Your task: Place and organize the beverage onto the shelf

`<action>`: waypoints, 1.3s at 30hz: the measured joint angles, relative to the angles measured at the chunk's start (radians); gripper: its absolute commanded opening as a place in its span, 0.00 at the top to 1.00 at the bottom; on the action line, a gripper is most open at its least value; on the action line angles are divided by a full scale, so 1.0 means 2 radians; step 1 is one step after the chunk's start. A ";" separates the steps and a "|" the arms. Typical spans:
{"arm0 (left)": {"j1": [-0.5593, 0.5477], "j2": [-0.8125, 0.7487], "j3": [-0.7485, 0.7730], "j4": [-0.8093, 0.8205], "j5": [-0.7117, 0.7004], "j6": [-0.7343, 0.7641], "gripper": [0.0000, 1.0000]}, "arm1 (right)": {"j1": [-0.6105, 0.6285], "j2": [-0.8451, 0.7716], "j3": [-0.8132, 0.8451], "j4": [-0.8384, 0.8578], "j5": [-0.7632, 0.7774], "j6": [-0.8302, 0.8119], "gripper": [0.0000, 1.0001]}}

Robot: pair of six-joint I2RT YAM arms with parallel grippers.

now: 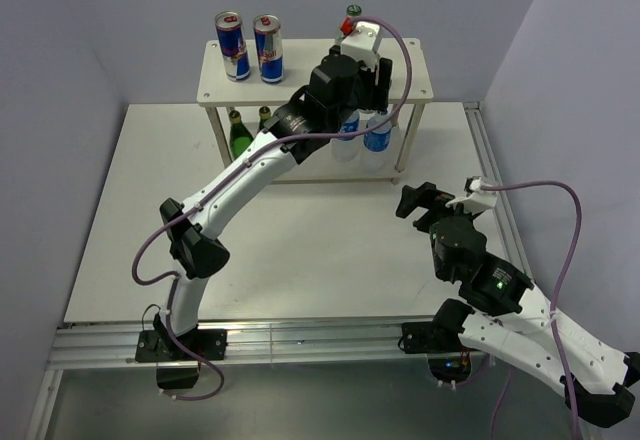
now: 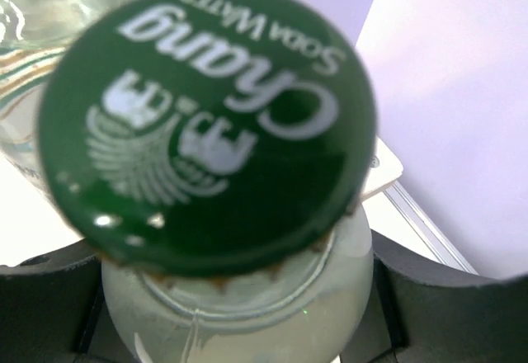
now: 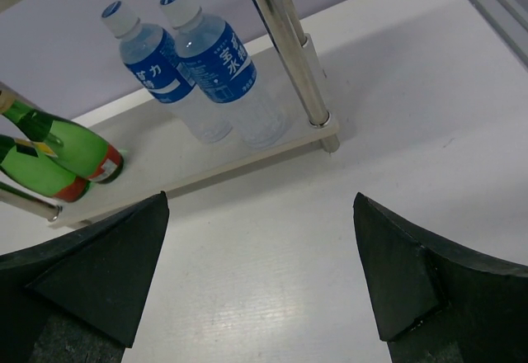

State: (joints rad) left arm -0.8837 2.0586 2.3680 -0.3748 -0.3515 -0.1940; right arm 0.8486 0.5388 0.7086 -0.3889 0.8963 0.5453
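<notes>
My left gripper (image 1: 378, 78) hovers over the right end of the shelf (image 1: 300, 63), on its top tier. It is shut on a clear bottle (image 2: 247, 322) with a green cap (image 2: 206, 124), held just under the cap. A second clear bottle (image 2: 37, 16), green-capped (image 1: 353, 10), stands right behind it. Two blue-silver-red cans (image 1: 250, 47) stand at the top tier's left end. On the lower tier (image 3: 206, 165) are two blue-capped water bottles (image 3: 206, 62) and two green bottles (image 3: 58, 153). My right gripper (image 3: 260, 200) is open and empty, high over the table facing the shelf.
A silver shelf leg (image 3: 285, 41) stands just right of the water bottles. The white table (image 1: 320, 250) has a metal rail along its right edge (image 1: 490, 160) and near edge. Purple walls close in behind the shelf and at both sides.
</notes>
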 measured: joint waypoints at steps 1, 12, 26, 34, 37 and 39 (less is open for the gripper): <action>0.002 0.001 0.001 0.001 0.004 0.002 1.00 | 0.000 -0.002 -0.001 0.001 0.000 0.000 0.00; 0.006 0.022 0.025 0.016 0.011 0.023 1.00 | 0.000 -0.011 -0.013 0.006 0.000 0.000 0.00; 0.006 0.032 0.025 0.043 -0.008 0.063 1.00 | 0.000 -0.013 -0.015 0.015 -0.003 -0.002 0.01; 0.014 0.058 0.035 0.097 -0.009 0.065 0.99 | 0.000 -0.015 -0.021 0.019 -0.005 -0.004 0.01; 0.023 0.066 0.037 0.116 -0.009 0.065 0.96 | 0.000 -0.016 -0.024 0.019 -0.008 -0.004 0.01; 0.028 0.069 0.037 0.124 -0.009 0.065 0.92 | 0.000 -0.017 -0.024 0.019 -0.009 -0.004 0.01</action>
State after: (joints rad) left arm -0.8284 2.1967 2.4428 -0.1276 -0.3702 -0.0635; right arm 0.8482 0.5053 0.6609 -0.3515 0.8776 0.5377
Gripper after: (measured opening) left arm 0.709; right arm 0.993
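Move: I hold the second soda bottle in my left hand. Its free spot on the top board is about 7 cm ahead and some 14 below my hand point. The soda bottle already standing there is roughly 8 cm ahead, 3 to my left and 5 lower; the nearer Red Bull can is about 9 ahead, 17 left and 8 down. From my right hand, the free spot is some 26 cm ahead, 17 left and 1 up. Keeping my grip on the soda bottle, I bring my left hand forward over the top board, about 6 cm in all: a short first centimetre, a near stop, then a steadier push inward. As I go, my fingers tip up some 10 degrees, and my left finger side comes against the standing soda bottle and pushes it along; I rise barely a centimetre. ##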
